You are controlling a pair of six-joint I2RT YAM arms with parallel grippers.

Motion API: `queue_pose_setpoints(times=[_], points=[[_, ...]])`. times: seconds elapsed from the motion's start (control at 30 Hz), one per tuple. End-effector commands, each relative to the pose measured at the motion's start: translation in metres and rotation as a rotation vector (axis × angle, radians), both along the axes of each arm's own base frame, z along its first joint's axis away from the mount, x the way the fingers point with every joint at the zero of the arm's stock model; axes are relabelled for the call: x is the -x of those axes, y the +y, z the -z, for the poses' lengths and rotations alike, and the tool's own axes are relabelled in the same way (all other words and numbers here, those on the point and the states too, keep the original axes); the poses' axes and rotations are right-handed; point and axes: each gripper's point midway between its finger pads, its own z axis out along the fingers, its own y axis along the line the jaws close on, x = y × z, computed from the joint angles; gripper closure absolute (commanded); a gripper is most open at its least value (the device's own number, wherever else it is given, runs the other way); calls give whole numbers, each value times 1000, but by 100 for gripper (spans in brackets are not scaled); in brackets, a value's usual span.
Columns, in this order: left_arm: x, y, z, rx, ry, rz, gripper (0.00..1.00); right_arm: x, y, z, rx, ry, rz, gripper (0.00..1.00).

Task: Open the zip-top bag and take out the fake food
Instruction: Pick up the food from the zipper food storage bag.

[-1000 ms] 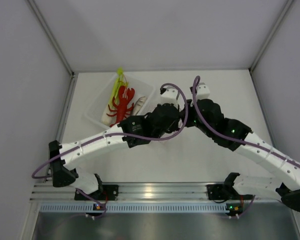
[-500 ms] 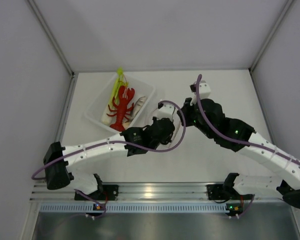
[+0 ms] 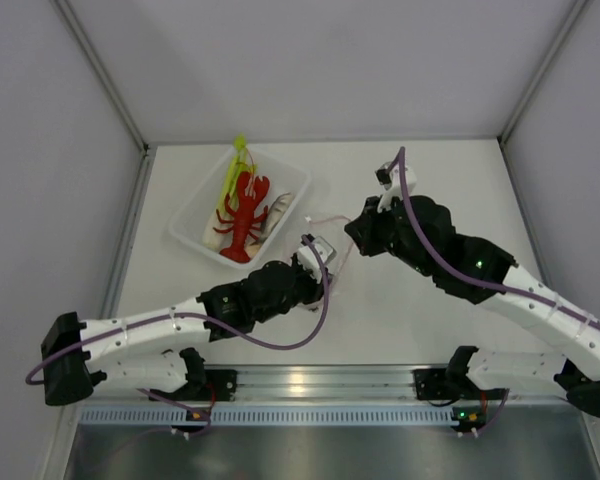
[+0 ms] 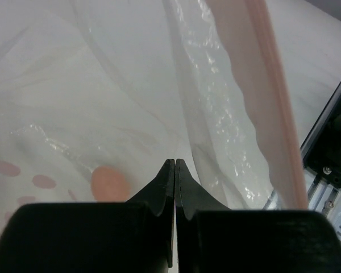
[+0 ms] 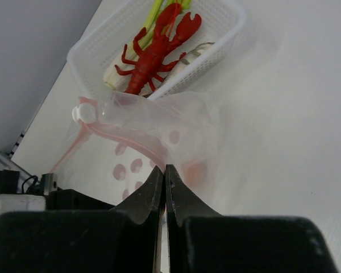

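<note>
The zip-top bag (image 3: 337, 243) hangs stretched between both grippers near the table's middle. My left gripper (image 3: 318, 247) is shut on its clear film (image 4: 216, 102), with the pink zip strip (image 4: 275, 96) running past on the right. My right gripper (image 5: 165, 166) is shut on the zip strip, and the bag (image 5: 159, 116) billows in front of it. A small pinkish-beige round piece (image 5: 196, 172) shows through the dotted film. The red lobster (image 3: 245, 210), green leek (image 3: 232, 175) and grey fish (image 3: 278, 212) lie in the tray.
The rigid clear tray (image 3: 185, 225) stands at the back left, close to the left wall. An aluminium rail (image 3: 300, 380) with both arm bases runs along the near edge. Walls close the table in on three sides.
My left arm has drawn back toward the near left, pulling its gripper away from the right one. The bag now spans the gap between them. The right gripper shifted only slightly.
</note>
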Motion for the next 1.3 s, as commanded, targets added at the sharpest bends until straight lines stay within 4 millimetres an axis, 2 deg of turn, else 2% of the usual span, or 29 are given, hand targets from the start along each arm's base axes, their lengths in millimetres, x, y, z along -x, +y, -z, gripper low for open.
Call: queue_pose_setpoints(times=[0.0,0.17,0.27,0.37,0.5,0.6,0.63,0.67,0.7,0.8,0.87,1.0,1.1,1.23,1.27], points=[[8,-2,-4,6,-71,85,100,9,6,-47,-149,-111,-68,100],[8,13,5,-33,-93,67,100,22,5,-64,-191,-166,-137,100],[2,16,15,-79,-93,35,100,28,9,-66,-188,-179,-186,100],[-2,14,24,-124,-88,30,100,32,15,-64,-171,-177,-228,100],[-5,14,51,-236,-55,24,100,34,21,-56,-127,-157,-261,100],[-8,11,53,-249,-52,19,100,27,19,-52,-93,-139,-221,100],[-7,10,54,-246,-47,26,100,19,14,-35,-24,-97,-170,100],[-6,8,53,-244,-47,33,100,14,12,-40,-14,-98,-146,100],[-6,7,53,-243,-45,37,100,12,11,-36,8,-90,-134,100],[-14,9,57,-254,-39,-19,100,20,23,-36,-13,-103,-216,100],[-18,10,63,-261,-17,-28,99,30,27,-43,-67,-126,-272,100],[-25,15,77,-278,30,-53,97,39,19,-53,-124,-181,-281,100],[-33,22,79,-260,63,-110,96,42,10,-55,-153,-207,-268,100],[-45,28,74,-198,124,-159,94,47,5,-47,-159,-206,-274,100],[-51,31,73,-192,133,-178,94,49,7,-39,-152,-200,-287,100]])
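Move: The egg still inside the bag lies about 7 cm ahead of the left hand, barely 1 cm to its left and roughly 9 cm lower. The pink zipper edge pinched by the right hand is some 6 cm farther out than the left hand, 6 cm to its right and 9 cm above it; the middle of the white tray is about 25 cm ahead, 20 cm left and 10 cm down. Seen from the right hand, the egg is roughly 3 cm ahead, 7 cm left and 18 cm below. Towards the egg, into the bag's mouth, the left hand sinks about 8.5 cm, tipping its fingers some 15 degrees farther down, then adds a reach forward and slightly left, the fingers all but shut. The zipper edge stays pinched in the right hand, which draws it back about 4 cm, bobbing up and down on the way and turning roughly 15 degrees counter-clockwise. ##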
